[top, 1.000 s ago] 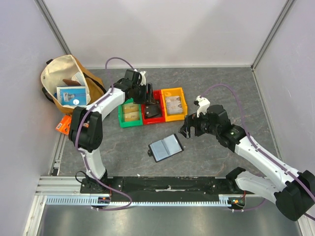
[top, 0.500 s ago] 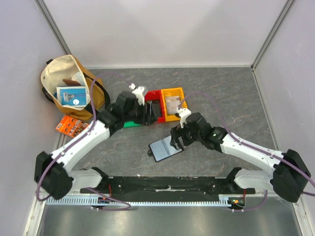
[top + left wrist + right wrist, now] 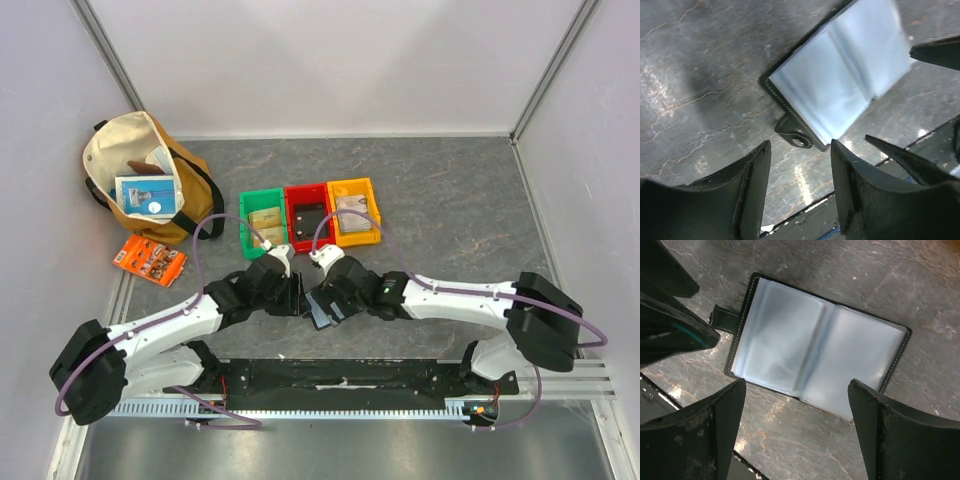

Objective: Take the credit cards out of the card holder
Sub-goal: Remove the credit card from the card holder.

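The card holder (image 3: 815, 345) lies open and flat on the table, showing two shiny grey-blue sleeves inside a black stitched rim, with a small black tab at one end. No credit card shows in its sleeves. My right gripper (image 3: 797, 390) hovers open just over its near edge, nothing between the fingers. My left gripper (image 3: 800, 170) is open too, over bare table beside the tab end of the card holder (image 3: 840, 75). In the top view both grippers, left (image 3: 295, 296) and right (image 3: 322, 300), meet over the holder and hide most of it.
Behind the arms stand a green bin (image 3: 263, 225) and an orange bin (image 3: 353, 212) with flat cards, and a red bin (image 3: 308, 218) with a black flat item. A tan bag (image 3: 140, 185) and an orange packet (image 3: 150, 258) lie at the left. The black base rail (image 3: 330, 372) is close below.
Both arms have swung down and inward to the card holder, the left one leaving the bins. Their grippers now meet over it, jaws slightly narrower.
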`<action>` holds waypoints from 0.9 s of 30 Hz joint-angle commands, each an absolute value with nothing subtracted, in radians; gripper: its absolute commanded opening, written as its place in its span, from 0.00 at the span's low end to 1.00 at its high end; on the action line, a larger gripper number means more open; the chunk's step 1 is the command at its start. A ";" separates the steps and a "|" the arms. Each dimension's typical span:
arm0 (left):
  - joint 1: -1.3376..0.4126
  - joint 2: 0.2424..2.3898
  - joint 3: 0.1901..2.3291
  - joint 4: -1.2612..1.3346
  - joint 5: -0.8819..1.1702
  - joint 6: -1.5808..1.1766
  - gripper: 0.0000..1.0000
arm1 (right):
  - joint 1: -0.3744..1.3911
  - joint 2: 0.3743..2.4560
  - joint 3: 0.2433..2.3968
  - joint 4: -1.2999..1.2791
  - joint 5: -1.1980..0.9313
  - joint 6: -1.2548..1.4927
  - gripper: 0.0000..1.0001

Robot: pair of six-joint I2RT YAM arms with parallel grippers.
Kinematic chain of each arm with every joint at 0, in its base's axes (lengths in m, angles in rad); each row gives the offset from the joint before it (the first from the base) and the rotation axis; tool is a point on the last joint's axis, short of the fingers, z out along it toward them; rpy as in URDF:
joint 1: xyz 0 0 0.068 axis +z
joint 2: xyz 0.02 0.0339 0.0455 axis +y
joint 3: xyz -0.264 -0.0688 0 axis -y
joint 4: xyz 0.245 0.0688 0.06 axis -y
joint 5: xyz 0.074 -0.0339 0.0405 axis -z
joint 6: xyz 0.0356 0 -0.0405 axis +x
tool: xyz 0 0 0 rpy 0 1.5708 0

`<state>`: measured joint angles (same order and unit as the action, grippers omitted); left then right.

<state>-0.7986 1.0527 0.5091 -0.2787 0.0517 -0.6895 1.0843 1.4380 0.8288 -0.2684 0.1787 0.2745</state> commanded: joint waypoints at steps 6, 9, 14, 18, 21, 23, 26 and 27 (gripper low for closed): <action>-0.850 1.115 0.440 -0.190 -0.060 -0.784 0.51 | 1.180 1.597 0.945 -0.235 0.351 0.307 0.90; -0.856 1.123 0.425 -0.181 -0.060 -0.798 0.45 | 1.184 1.626 0.954 -0.238 0.362 0.316 0.90; -0.857 1.115 0.408 -0.172 -0.064 -0.804 0.30 | 1.187 1.663 0.956 -0.239 0.356 0.336 0.88; -0.857 1.120 0.402 -0.172 -0.074 -0.804 0.14 | 1.187 1.677 0.953 -0.242 0.370 0.350 0.82; -0.857 1.120 0.403 -0.178 -0.077 -0.804 0.02 | 1.187 1.669 0.951 -0.250 0.370 0.353 0.73; -0.859 1.118 0.403 -0.184 -0.080 -0.798 0.02 | 1.187 1.660 0.956 -0.265 0.362 0.354 0.68; -0.857 1.112 0.410 -0.204 -0.086 -0.787 0.02 | 1.181 1.635 0.956 -0.285 0.361 0.370 0.58; -0.856 1.111 0.411 -0.213 -0.089 -0.784 0.02 | 1.174 1.625 0.953 -0.294 0.356 0.376 0.57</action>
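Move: The left gripper goes for the card holder's strap, about 5 cm below it, 1 cm back and 1 cm to its left; the open card holder's middle lies some 7 cm right of the strap and 2 cm farther out, the red box roughly 22 cm ahead and 1 cm right of the hand. From the right gripper the card holder's middle is about 3 cm ahead, 2 cm left and 4 cm down, the strap 1 cm ahead and 9 cm left. Lower the left gripper about 4.5 cm, easing slightly back and left, until the strap is between its fingers, then hold it there and shut them to pinch the strap. Meanwhile sink the right gripper some 4 cm while shifting it 2.5 cm left, its fingertips coming down on the clear sleeves on the strap side; once down, begin closing its wide-open fingers to a bit over half open. ##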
